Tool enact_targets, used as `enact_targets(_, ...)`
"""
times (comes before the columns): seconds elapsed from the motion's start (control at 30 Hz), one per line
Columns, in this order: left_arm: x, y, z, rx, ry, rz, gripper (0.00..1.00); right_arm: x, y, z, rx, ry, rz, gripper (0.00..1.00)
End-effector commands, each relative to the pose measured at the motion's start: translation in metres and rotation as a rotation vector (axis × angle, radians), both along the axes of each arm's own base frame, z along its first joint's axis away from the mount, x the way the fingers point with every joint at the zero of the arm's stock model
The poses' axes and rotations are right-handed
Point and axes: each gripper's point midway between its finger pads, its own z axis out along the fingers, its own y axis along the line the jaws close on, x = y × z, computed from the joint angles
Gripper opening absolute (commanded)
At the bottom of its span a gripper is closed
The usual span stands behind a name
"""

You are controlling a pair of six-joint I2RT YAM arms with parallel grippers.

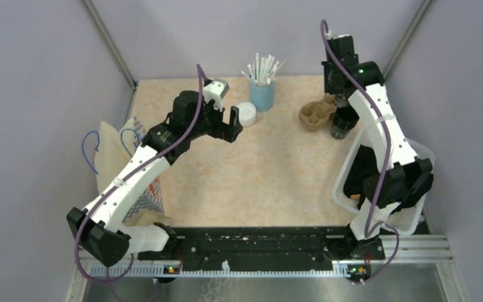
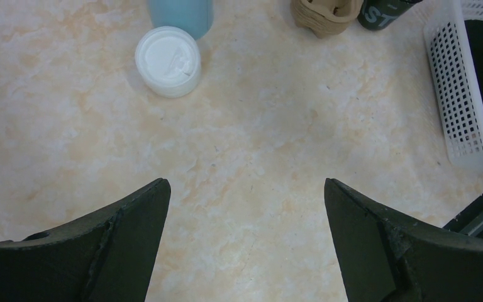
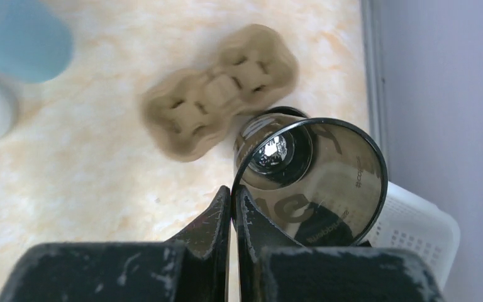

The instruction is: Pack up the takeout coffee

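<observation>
The takeout coffee cup (image 1: 343,124) is dark brown-black and open-topped, just right of the pulp cup carrier (image 1: 314,115). In the right wrist view I look down into the cup (image 3: 314,176). My right gripper (image 3: 234,192) is shut on its near-left rim, one finger inside and one outside. The gripper (image 1: 339,104) reaches down from the far right. The round white lid (image 1: 246,114) lies on the table by the light-blue cup. My left gripper (image 1: 229,126) hovers open just left of the lid (image 2: 168,61). Its jaws (image 2: 246,189) stand wide over bare table.
A light-blue cup of white straws (image 1: 262,94) stands at the back centre. A white perforated basket (image 1: 409,157) holding something dark sits at the right edge. A paper bag with blue handles (image 1: 110,157) lies at the left. Grey walls close in the sides.
</observation>
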Motion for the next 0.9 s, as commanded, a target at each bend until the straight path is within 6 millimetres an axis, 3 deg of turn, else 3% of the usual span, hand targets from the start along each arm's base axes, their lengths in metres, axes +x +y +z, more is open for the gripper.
enact_targets(0.0, 0.003, 0.009, 0.032, -0.04, -0.104, 0.054, 0.98, -0.028, 0.061, 0.012, -0.012, -0.029, 0.212, 0.0)
enact_targets(0.2, 0.004, 0.029, 0.043, -0.044, -0.143, 0.161, 0.98, -0.073, 0.172, -0.062, 0.028, 0.09, 0.471, 0.0)
enact_targets(0.37, 0.002, 0.047, 0.053, -0.041, -0.182, 0.239, 0.98, -0.11, 0.234, -0.106, 0.054, 0.153, 0.603, 0.0)
enact_targets(0.53, 0.001, 0.061, 0.06, -0.048, -0.207, 0.303, 0.99, -0.136, 0.253, -0.131, 0.104, 0.18, 0.655, 0.0)
enact_targets(0.73, -0.001, 0.064, 0.061, -0.078, -0.2, 0.337, 0.98, -0.152, 0.243, -0.163, 0.085, 0.229, 0.653, 0.0)
enact_targets(0.87, 0.001, 0.064, 0.063, -0.098, -0.182, 0.359, 0.99, -0.159, 0.239, -0.171, 0.088, 0.244, 0.658, 0.0)
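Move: The right hand already holds a dark see-through cup clear of the stack. The bare patch of table it is taken to lies about 15 cm back, 20 cm left and some 29 cm below. The cup stack is about 1 cm back, 3 cm right and 20 cm down. The brown carrier is 6 cm ahead and 3 cm left; the white lids are 4 cm ahead and 31 cm left. From the left hand, that patch is about 3 cm back, 14 cm right and 28 cm down. Still pinching the cup by its rim, the right hand swings it away from the stack and carrier, some 23 cm left with 16 cm back. After a slight rise it sinks about 20 cm towards the bare table, turning counter-clockwise and tipping its fingers farther down. The open left hand draws off left and up, turning a little counter-clockwise. ##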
